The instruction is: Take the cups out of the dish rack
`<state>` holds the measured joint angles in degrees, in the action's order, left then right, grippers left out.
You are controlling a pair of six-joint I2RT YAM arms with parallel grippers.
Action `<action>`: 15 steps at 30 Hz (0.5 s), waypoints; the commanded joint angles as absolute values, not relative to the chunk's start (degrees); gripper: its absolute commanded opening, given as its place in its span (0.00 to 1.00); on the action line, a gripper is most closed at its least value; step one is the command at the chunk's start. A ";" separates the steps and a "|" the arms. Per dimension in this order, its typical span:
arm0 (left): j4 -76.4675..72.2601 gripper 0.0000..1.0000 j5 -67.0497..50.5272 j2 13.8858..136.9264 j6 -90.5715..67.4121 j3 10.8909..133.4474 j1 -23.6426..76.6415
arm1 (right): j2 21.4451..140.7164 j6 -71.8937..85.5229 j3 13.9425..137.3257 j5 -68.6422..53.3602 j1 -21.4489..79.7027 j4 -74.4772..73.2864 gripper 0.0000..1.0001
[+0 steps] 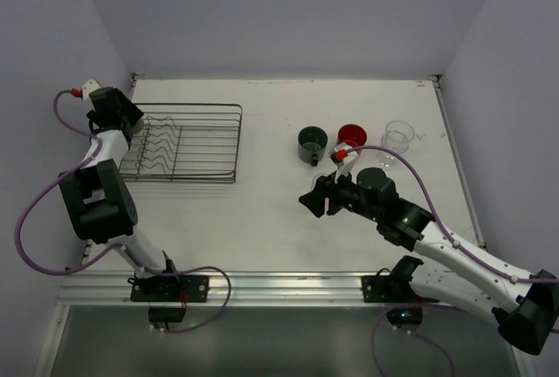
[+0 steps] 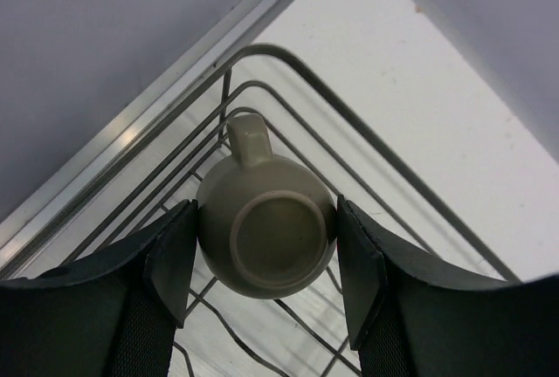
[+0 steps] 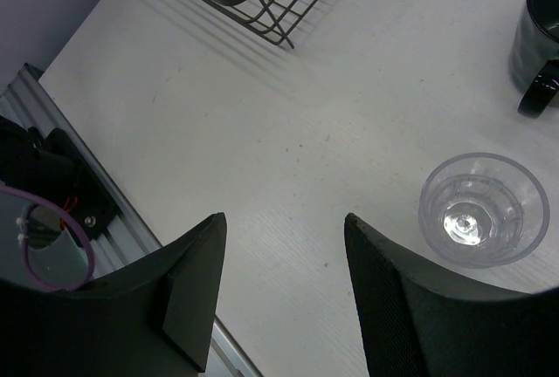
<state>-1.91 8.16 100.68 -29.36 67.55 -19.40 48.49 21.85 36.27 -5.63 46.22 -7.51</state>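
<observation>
A small olive-grey cup point(image 2: 269, 220) is held bottom-up over the far left corner of the dish rack point(image 2: 367, 124), its handle pointing away from the camera. My left gripper point(image 2: 266, 259) is shut on it, with a pad against each side. In the top view the left gripper point(image 1: 131, 126) is over the left end of the dish rack point(image 1: 238, 143), and the cup is partly hidden under it. On the table stand a dark grey-green mug point(image 1: 312, 143), a red mug point(image 1: 352, 136) and a clear glass mug point(image 1: 398, 135). A small clear tumbler point(image 3: 483, 209) stands right of my open, empty right gripper point(image 3: 284, 246).
The right gripper point(image 1: 308, 203) hovers over bare table between the rack and the mugs. The dark mug point(image 3: 537, 37) shows at the right edge of the right wrist view. The table's aluminium front rail point(image 1: 262, 285) and the side walls bound the space.
</observation>
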 commanded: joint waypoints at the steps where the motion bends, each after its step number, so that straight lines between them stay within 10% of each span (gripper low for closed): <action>1: -4.49 0.11 9.58 92.74 -30.15 67.15 -19.42 | 48.87 22.15 36.74 -6.42 46.41 -4.39 0.59; 15: -3.16 0.00 2.21 75.95 -38.48 58.89 -19.16 | 46.41 28.99 37.44 -11.51 46.41 1.56 0.59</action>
<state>-0.58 5.74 80.58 -34.04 59.77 -19.38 47.44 25.41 36.29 -8.73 46.22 -4.47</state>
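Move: The left gripper already holds the gray cup over the rack's far left corner. The rack's middle lies about 13 cm right of this gripper, 3 cm back and 8 cm below; the open right gripper waits some 28 cm back, 57 cm right and 7 cm higher. From the right gripper, the cup is that far the other way; the clear glass stands 13 cm ahead, 2 cm right, the dark mug 23 cm ahead, 1 cm right, both 15 cm below. Keep the left fingers closed on the gray cup and lift it quickly up and away from the rack, about 10 cm, drawing back some 5 cm and edging right towards the right gripper as you rise; let the fingers tip up a little. Late on, raise the open right gripper a couple of centimetres, rolling it slightly. ##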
